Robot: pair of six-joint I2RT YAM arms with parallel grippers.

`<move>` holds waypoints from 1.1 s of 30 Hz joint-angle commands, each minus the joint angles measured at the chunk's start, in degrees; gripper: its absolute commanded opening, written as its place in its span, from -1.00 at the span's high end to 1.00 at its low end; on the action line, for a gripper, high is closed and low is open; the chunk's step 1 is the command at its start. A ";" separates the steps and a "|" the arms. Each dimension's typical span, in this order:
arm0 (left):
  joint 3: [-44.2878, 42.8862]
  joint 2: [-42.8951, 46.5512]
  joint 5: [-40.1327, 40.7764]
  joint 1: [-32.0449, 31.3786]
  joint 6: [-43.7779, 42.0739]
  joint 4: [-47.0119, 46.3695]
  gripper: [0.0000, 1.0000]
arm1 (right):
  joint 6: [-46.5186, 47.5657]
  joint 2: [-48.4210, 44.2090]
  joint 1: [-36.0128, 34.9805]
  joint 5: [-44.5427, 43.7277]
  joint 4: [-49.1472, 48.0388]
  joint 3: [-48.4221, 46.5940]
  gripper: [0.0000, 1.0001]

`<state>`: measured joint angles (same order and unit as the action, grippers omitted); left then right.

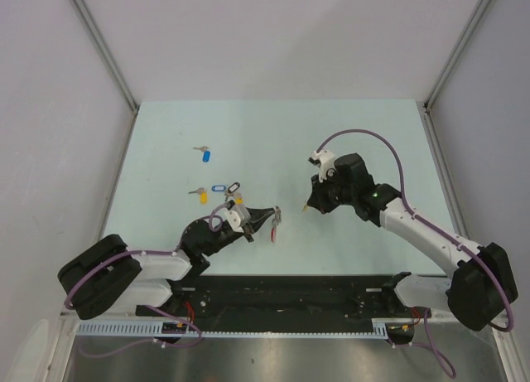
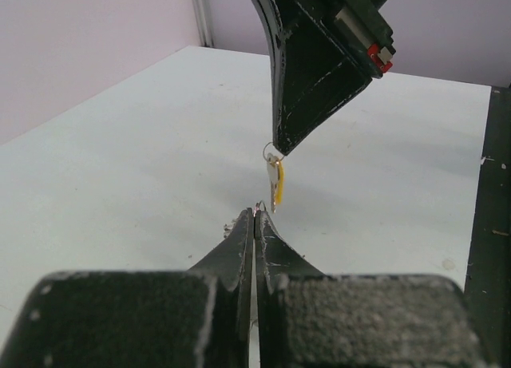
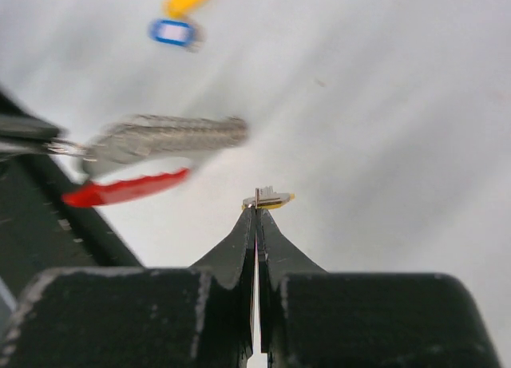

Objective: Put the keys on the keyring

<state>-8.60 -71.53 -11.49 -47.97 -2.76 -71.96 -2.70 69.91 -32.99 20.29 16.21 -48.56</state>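
Note:
My left gripper (image 1: 270,217) is shut on the keyring (image 1: 274,226). In the right wrist view the keyring shows as a grey chain loop (image 3: 168,136) with a red arc (image 3: 128,188) below it. In the left wrist view only a thin wire end shows at my shut left gripper (image 2: 255,213). My right gripper (image 1: 307,206) is shut on a silver key with a yellow tag (image 2: 276,184), which hangs just beyond and above the left tips. In the right wrist view that key (image 3: 269,198) sits at my right gripper (image 3: 256,206), right of and a little below the keyring.
More keys lie on the pale green table (image 1: 364,133) to the left: one with a blue tag (image 1: 205,155), one with a yellow tag (image 1: 201,195), one with a blue tag (image 1: 219,186) and one with a dark tag (image 1: 233,187). Walls close three sides.

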 commanded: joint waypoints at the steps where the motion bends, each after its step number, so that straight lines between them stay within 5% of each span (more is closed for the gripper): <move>1: 0.69 0.86 1.90 0.42 0.66 -3.37 0.99 | 1.29 -0.22 0.30 -17.99 11.55 -4.35 1.00; 10: 1.92 6.57 2.87 0.59 -0.31 0.24 0.99 | 4.54 11.64 0.38 -23.81 18.50 -11.90 1.00; 25: 2.89 7.72 3.49 0.94 -0.66 0.16 0.99 | 10.70 33.52 -0.93 -18.71 17.10 -22.19 1.00; 33: 2.80 7.54 3.14 1.30 -0.40 0.07 0.99 | 11.22 35.56 -1.28 -19.15 15.17 -23.16 1.00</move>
<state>-6.26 -64.79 -9.10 -47.20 -2.57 -69.06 7.38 105.03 -34.02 1.17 32.93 -69.36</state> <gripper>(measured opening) 0.006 0.009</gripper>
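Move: The right hand holds the yellow-tagged key by its small wire ring. The bare patch of table it is taken to lies about 6 cm ahead, 3 cm to the right and 14 cm below; from the left hand it is some 10 cm ahead, 13 cm right and 15 cm down. From the right hand, the keyring in the left fingers hangs about 10 cm left, 7 cm back and 3 cm lower. On the table, the other yellow tag lies about 20 cm left and 8 cm ahead. Down some 12 cm and forward about 6 cm, the right hand brings the yellow-tagged key to the bare table, first swinging about 6 cm right, away from the keyring, then coming back left half as far as it sinks. The wrist tips some 35 degrees until the fingers point mostly down, still pinched shut on the small ring. The left hand keeps the keyring and eases about 2 cm left. ##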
